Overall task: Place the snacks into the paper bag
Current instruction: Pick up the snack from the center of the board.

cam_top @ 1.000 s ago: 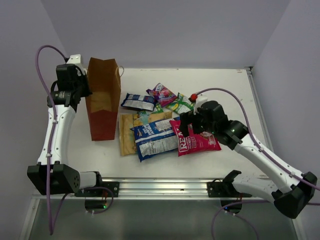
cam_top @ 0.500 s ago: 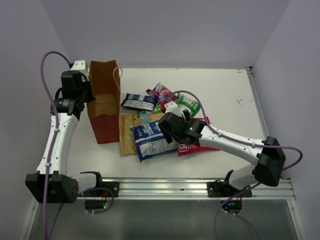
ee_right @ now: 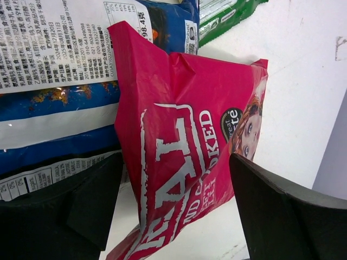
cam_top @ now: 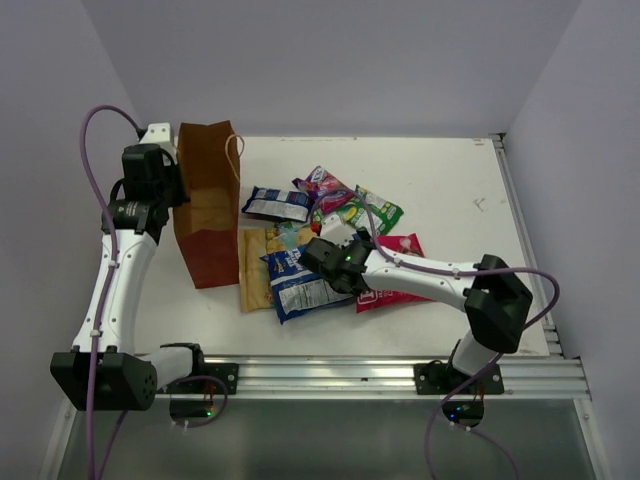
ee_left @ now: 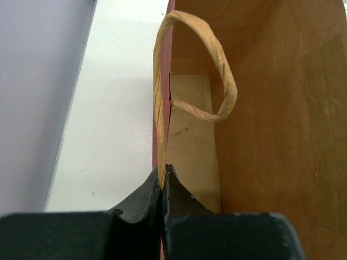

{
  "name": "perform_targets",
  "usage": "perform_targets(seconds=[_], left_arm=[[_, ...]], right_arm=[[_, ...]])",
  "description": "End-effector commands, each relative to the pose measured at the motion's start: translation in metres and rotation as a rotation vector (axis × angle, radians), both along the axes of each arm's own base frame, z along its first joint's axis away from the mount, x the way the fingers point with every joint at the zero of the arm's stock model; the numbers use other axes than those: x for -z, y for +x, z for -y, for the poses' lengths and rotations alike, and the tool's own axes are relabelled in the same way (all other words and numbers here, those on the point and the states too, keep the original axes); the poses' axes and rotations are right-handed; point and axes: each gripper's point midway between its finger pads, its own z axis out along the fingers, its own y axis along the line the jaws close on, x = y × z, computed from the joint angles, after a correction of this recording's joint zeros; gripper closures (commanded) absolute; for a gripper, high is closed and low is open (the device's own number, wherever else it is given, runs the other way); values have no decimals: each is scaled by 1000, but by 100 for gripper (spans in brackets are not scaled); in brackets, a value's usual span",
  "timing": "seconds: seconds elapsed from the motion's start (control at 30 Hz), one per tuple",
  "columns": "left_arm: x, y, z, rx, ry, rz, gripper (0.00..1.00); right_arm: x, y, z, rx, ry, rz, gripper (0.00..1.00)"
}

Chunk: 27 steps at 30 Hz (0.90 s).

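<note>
The brown paper bag (cam_top: 207, 215) stands upright at the left. My left gripper (ee_left: 162, 172) is shut on its left rim, just below a tan loop handle (ee_left: 219, 65). The snacks lie in a heap mid-table: the pink-red "REAL" packet (ee_right: 162, 97), the blue-white packet (ee_right: 54, 81), a tan-gold one (cam_top: 254, 272), a small dark blue one (cam_top: 277, 203), a purple-pink one (cam_top: 325, 183) and a green one (cam_top: 368, 210). My right gripper (ee_right: 176, 157) hangs low over the heap, open, one finger on either side of the "REAL" packet's near end.
A metal rail (cam_top: 320, 372) runs along the table's near edge between the arm bases. Grey walls close in the left, back and right sides. White tabletop (cam_top: 450, 180) shows to the right of the heap.
My right arm has swung left and down over the "REAL" packet, its jaws narrowing a little. The left gripper keeps its hold on the bag, which has barely shifted.
</note>
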Motion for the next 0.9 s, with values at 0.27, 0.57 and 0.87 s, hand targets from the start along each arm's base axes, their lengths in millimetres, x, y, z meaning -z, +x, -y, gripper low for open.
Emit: perform_targets(seconds=[0.27, 0.57, 0.87], left_arm=[[-13, 5, -1, -4, 12, 63, 100], [-12, 5, -1, -2, 10, 59, 100], [-12, 4, 0, 1, 9, 60, 100]], right_arm=[[3, 11, 3, 61, -164, 107, 34], [8, 9, 2, 48, -178, 88, 62], [-32, 8, 4, 17, -99, 124, 98]])
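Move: The right hand, open, is just above the near-left part of the red snack bag, whose middle lies about 5 cm to the right, 2 cm ahead and 4 cm below. Next to that bag, the blue bag is centred some 10 cm to the hand's left and 1 cm ahead; the green packet is about 14 cm ahead and 2 cm right. From the left hand, the red bag is roughly 44 cm right, 8 cm back and 20 cm lower. Lower the right gripper about 2 cm onto the left part of the red snack bag while rolling its left side down some 10 degrees. Close the wide-open fingers until they pinch the wrapper nearly shut, then begin to raise the hand, by about 1 cm. Keep the left gripper still, holding the paper bag. ##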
